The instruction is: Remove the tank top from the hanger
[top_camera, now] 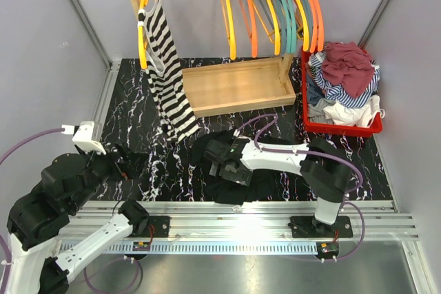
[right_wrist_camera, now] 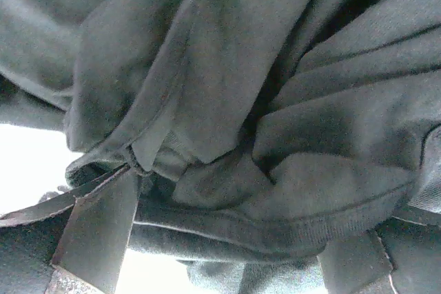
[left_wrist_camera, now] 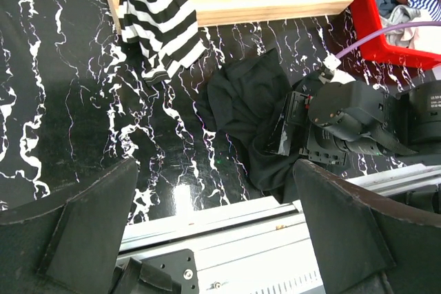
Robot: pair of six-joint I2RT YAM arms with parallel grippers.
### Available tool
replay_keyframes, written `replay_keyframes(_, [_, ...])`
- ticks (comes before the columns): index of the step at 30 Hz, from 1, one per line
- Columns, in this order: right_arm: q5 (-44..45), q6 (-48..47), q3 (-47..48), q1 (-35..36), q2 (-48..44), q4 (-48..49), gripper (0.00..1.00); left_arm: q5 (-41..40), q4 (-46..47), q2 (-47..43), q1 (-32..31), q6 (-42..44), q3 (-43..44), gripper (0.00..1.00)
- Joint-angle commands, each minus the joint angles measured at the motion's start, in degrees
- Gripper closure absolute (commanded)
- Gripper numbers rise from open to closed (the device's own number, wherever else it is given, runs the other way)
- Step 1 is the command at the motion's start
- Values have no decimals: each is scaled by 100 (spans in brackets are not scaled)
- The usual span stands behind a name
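A black-and-white striped tank top (top_camera: 165, 67) hangs on a yellow hanger (top_camera: 142, 32) at the left end of the wooden rail, its hem (left_wrist_camera: 155, 18) reaching the table. My left gripper (top_camera: 127, 163) (left_wrist_camera: 215, 166) is open and empty, high over the table's near edge, well short of the top. My right gripper (top_camera: 211, 163) (right_wrist_camera: 227, 239) is open, its jaws wide apart and pushed down into a crumpled black garment (top_camera: 238, 187) (left_wrist_camera: 244, 101) (right_wrist_camera: 241, 101) that lies between its fingers (right_wrist_camera: 96, 232) and fills the right wrist view.
The rack's wooden base tray (top_camera: 238, 87) stands behind the black garment. Several orange, yellow and teal hangers (top_camera: 275, 5) hang to the right on the rail. A red bin (top_camera: 341, 129) of mixed clothes sits at the right. An aluminium rail (top_camera: 241, 211) runs along the near edge.
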Motion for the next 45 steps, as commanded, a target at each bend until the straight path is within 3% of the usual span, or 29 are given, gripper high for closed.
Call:
replay_keyframes(1, [73, 324, -55, -126, 443, -266, 0, -89, 103, -107, 5, -96, -109, 1])
replay_keyframes(3, [-67, 324, -160, -370, 611, -30, 0, -11, 208, -116, 5, -78, -145, 1])
replay_keyframes(6, [-962, 271, -1019, -1063, 717, 1303, 19, 60, 270, -55, 5, -52, -154, 1])
replay_keyframes(7, [-1164, 350, -1300, -1258, 595, 1647, 44, 60, 279, -46, 5, -43, -154, 1])
replay_keyframes(9, [-1324, 333, -1987, -1619, 306, 2229, 71, 69, 270, -63, 5, -43, -145, 1])
replay_keyframes(11, [-1011, 79, -2138, -1988, -361, 2013, 100, 78, 261, -81, 5, -43, -189, 1])
replay_keyframes(16, [290, -694, -1393, -2472, -2371, 572, 100, 201, 375, -142, 5, -139, -347, 1])
replay_keyframes(20, [1397, -1195, -121, -3567, -3447, -746, 100, 280, 472, -116, 5, -157, -356, 1])
replay_keyframes(25, [2234, -2423, 1357, -4800, -3889, -803, 100, 403, 665, 68, 5, -140, -373, 1])
replay_keyframes(31, [2174, -3094, 3634, -6075, -2466, -398, 100, 596, 876, 385, 5, -87, -312, 1])
replay_keyframes(36, [568, -3236, 4724, -7024, -1036, 771, 100, 667, 947, 394, 5, -166, -224, 1])
replay_keyframes(40, [-380, -3078, 5665, -7429, 124, 719, 100, 807, 1043, 306, 5, -271, -294, 1])
replay_keyframes(45, [-482, -2762, 5737, -7658, 1741, -70, 100, 921, 1149, 201, 5, -473, -487, 1])
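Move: The black top lies spread on the table right under my open right hand, its middle about 2 cm ahead, 3 cm to the right and 1 cm down. The red basket of clothes stands about 36 cm to that hand's right and 26 cm ahead. The rack's wooden base is some 28 cm ahead and 2 cm right, and the hanging striped top 20 cm ahead, 16 cm left and 20 cm higher. From my left hand the black top is about 30 cm right, 7 cm ahead and 30 cm down. I sink my right hand a little deeper while shutting the fingers on the black top, then sweep it right, up and forward to over the red basket, about 45 cm right and 37 cm forward, cresting some 40 cm up before lowering about 14 cm. On the way the wrist turns clockwise nearly 50 degrees and tips the fingers up towards forward; they keep their hold. My open left hand drifts some 4 cm right. ##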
